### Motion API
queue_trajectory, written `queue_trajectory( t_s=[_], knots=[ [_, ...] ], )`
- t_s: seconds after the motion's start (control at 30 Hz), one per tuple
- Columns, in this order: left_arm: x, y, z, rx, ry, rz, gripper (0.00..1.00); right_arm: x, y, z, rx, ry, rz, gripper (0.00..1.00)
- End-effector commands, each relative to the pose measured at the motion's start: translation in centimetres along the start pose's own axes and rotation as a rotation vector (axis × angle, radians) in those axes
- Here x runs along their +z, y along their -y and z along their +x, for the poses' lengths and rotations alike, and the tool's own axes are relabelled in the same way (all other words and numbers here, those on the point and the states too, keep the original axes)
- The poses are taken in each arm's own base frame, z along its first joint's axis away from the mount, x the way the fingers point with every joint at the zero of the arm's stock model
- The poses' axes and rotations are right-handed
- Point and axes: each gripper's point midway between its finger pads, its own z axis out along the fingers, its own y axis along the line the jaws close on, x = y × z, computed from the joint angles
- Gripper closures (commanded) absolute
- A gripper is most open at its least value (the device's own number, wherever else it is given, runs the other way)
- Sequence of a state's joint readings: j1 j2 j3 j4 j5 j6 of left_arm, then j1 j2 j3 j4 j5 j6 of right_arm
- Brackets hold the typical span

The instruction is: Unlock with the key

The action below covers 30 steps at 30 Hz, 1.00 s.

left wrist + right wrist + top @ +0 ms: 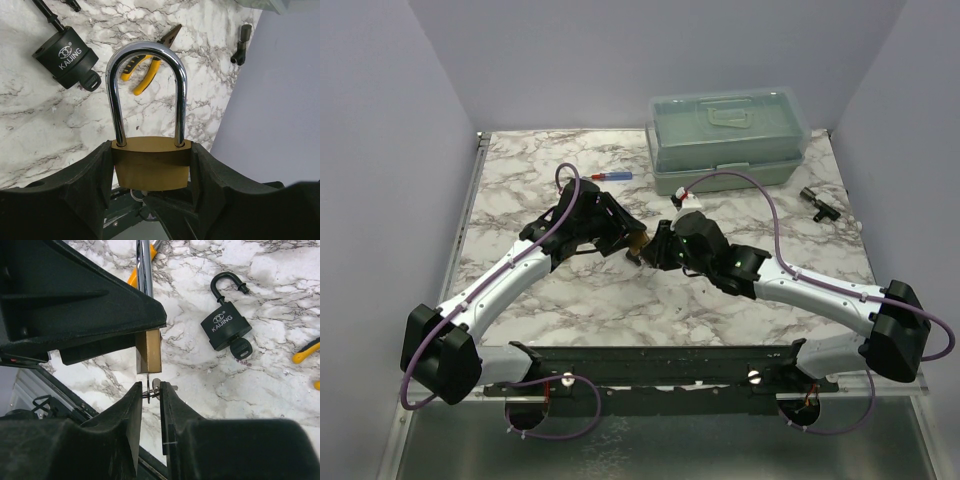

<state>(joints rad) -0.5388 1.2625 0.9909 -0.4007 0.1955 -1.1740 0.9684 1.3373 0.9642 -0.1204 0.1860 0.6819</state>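
Observation:
My left gripper [150,167] is shut on a brass padlock [150,162] and holds it by the sides of its body above the table. The chrome shackle [145,50] has both legs seated in the body. In the right wrist view the padlock [148,351] hangs just above my right gripper [150,390]. That gripper is closing on the small silver key bunch [153,387], and one key's blade runs up into the underside of the padlock. In the top view the two grippers meet at mid-table, left [625,240] and right [657,250].
A black KAIJING padlock [226,330] lies on the marble with its shackle open and a black-headed key in it. Yellow-handled pliers [145,75] lie nearby. A red-and-blue screwdriver [610,177], a green toolbox [725,140] and a small black part [817,203] lie farther back.

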Motion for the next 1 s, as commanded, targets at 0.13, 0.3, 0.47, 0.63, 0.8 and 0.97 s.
queue_trajectory(
  t_s=[0.13, 0.3, 0.47, 0.63, 0.8, 0.97],
  knots=[
    [-1.9, 4.0, -0.3, 0.037, 0.018, 0.155, 1.00, 0.5, -0.7, -0.9, 0.024, 0.031, -0.013, 0.99],
    [-2.2, 4.4, -0.4, 0.041, 0.027, 0.179, 1.00, 0.4, -0.8, -0.8, 0.030, 0.030, -0.019, 1.00],
    [-2.4, 4.9, -0.3, 0.049, 0.024, 0.209, 1.00, 0.4, -0.8, -0.7, 0.055, 0.037, -0.028, 1.00],
    [-2.8, 5.3, -0.2, 0.051, 0.025, 0.238, 1.00, 0.4, -0.8, -0.7, 0.096, 0.055, -0.039, 1.00],
    [-3.1, 5.6, 0.0, 0.055, 0.020, 0.257, 1.00, 0.5, -0.7, -0.7, 0.110, 0.061, -0.033, 1.00],
    [-3.3, 5.8, 0.1, 0.056, 0.016, 0.274, 1.00, 0.6, -0.8, -1.6, 0.130, 0.099, -0.038, 1.00]
  ],
)
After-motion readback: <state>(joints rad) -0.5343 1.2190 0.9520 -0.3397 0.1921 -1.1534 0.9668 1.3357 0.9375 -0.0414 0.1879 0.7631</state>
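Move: The brass padlock sits shut in the left fingers. Its key stands out of the underside between the right fingertips, about 1 cm ahead and 1 cm left of the right hand, and roughly 3 cm back and 2 cm right of the left. The padlock body is 4 cm ahead and 3 cm left of the right hand. Below, about 12 cm down, lies the black padlock, 8 cm ahead and 3 cm left; the pliers are 10 cm ahead, 9 cm right, 13 cm down. The key is pinched as the right fingers close quickly from a quarter open until they are almost shut. The right hand then eases up and left, about 1 cm in all, rolling some 5 degrees clockwise as seen along its fingers towards the padlock. The left hand keeps its grip on the padlock body, rising about 1 cm and tipping slightly upward. ##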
